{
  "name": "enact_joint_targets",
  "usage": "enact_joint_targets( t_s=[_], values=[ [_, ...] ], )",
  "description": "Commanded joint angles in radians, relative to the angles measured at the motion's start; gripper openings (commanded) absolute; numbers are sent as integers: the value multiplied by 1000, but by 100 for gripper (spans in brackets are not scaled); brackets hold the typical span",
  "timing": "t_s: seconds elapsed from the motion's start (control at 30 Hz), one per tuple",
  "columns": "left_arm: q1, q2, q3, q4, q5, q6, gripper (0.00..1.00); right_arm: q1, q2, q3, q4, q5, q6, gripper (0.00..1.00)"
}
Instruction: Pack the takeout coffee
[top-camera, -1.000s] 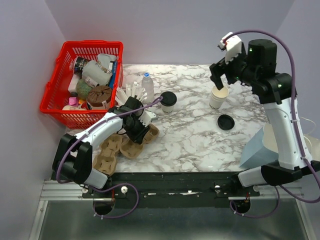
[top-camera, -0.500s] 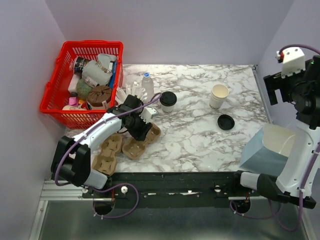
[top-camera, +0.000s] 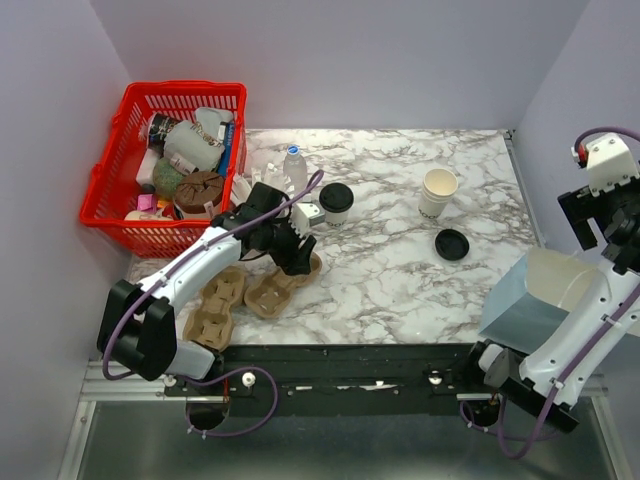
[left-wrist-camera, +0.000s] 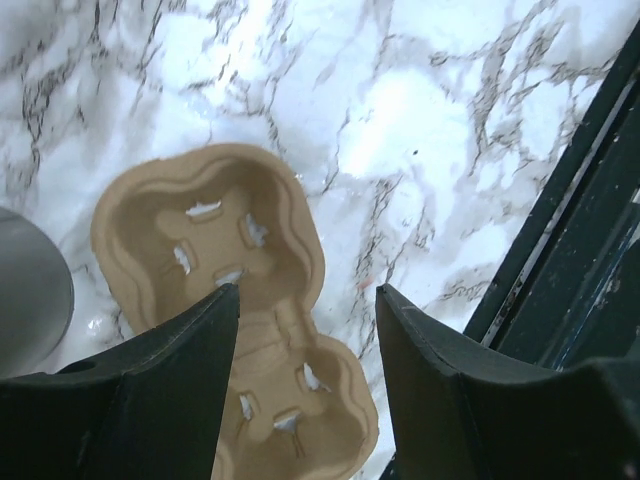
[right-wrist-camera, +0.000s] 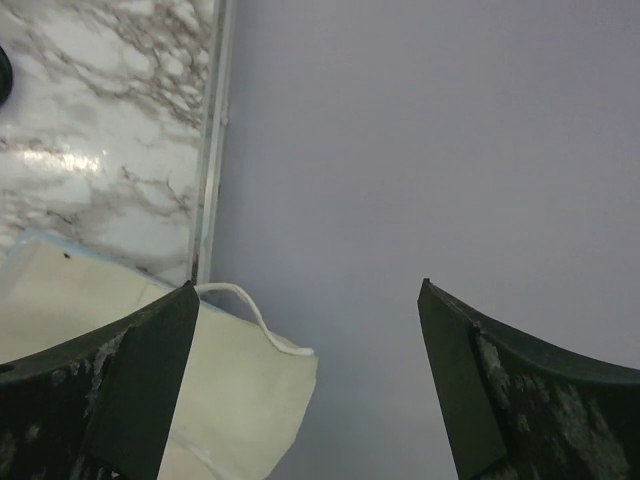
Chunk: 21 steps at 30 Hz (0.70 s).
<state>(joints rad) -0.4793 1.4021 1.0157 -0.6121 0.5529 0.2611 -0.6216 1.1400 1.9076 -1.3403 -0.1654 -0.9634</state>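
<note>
Two takeout coffee cups stand on the marble table (top-camera: 390, 280). One has its black lid on (top-camera: 337, 203). The other is an open cream cup (top-camera: 438, 192), and its loose black lid (top-camera: 452, 244) lies in front of it. My left gripper (top-camera: 297, 258) (left-wrist-camera: 308, 290) hangs open just above a brown cardboard cup carrier (top-camera: 280, 287) (left-wrist-camera: 235, 300), with nothing between its fingers. Beyond the table's right edge, my right gripper (top-camera: 598, 222) (right-wrist-camera: 307, 285) is wide open and empty, above a paper bag (top-camera: 545, 300) (right-wrist-camera: 150, 410).
A red basket (top-camera: 110, 185) full of clutter stands at the back left. Beside it are a clear water bottle (top-camera: 294, 165) and a grey cup of straws (top-camera: 262, 185). One more carrier (top-camera: 215, 305) lies near the front left edge. A black rail (left-wrist-camera: 590, 230) runs along the front.
My right arm left the open cup and swung right, past the table edge and above the bag. My left gripper's jaws widened over the carrier and shifted slightly right.
</note>
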Motion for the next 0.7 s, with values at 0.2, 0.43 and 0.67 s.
enact_joint_targets(
  t_s=[0.2, 0.43, 0.67],
  values=[
    [-12, -22, 0, 69, 87, 14, 66, -136, 41, -175, -188, -14, -271, 98],
    [-13, -5, 23, 71, 101, 15, 64, -138, -19, -359, -188, -23, -374, 94],
    [-15, 21, 53, 51, 102, 23, 64, -138, -77, -452, -188, -75, -445, 71]
  ],
)
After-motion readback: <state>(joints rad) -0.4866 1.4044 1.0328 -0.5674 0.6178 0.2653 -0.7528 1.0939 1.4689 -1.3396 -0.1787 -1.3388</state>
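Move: Some 14 cm below the open right hand and about 3 cm to its right, roughly level with it fore and aft, is the takeout bag's handle. The bag's body lies around 8 cm back, 3 cm right and 28 cm down. On the table, the loose black lid sits about 14 cm ahead and 21 cm left, the white cups 23 cm ahead and 24 cm left. From the left hand, the handle is about 60 cm right, 5 cm back and 15 cm higher. Sinking about 13 cm onto the takeout bag's handle, the right hand first swings some 4 cm right, then eases partly back left while drawing about 2 cm towards its base. The fingers tip down some 25 degrees and, late in the descent, close by about a quarter around the level of the handle; contact can't be made out. ##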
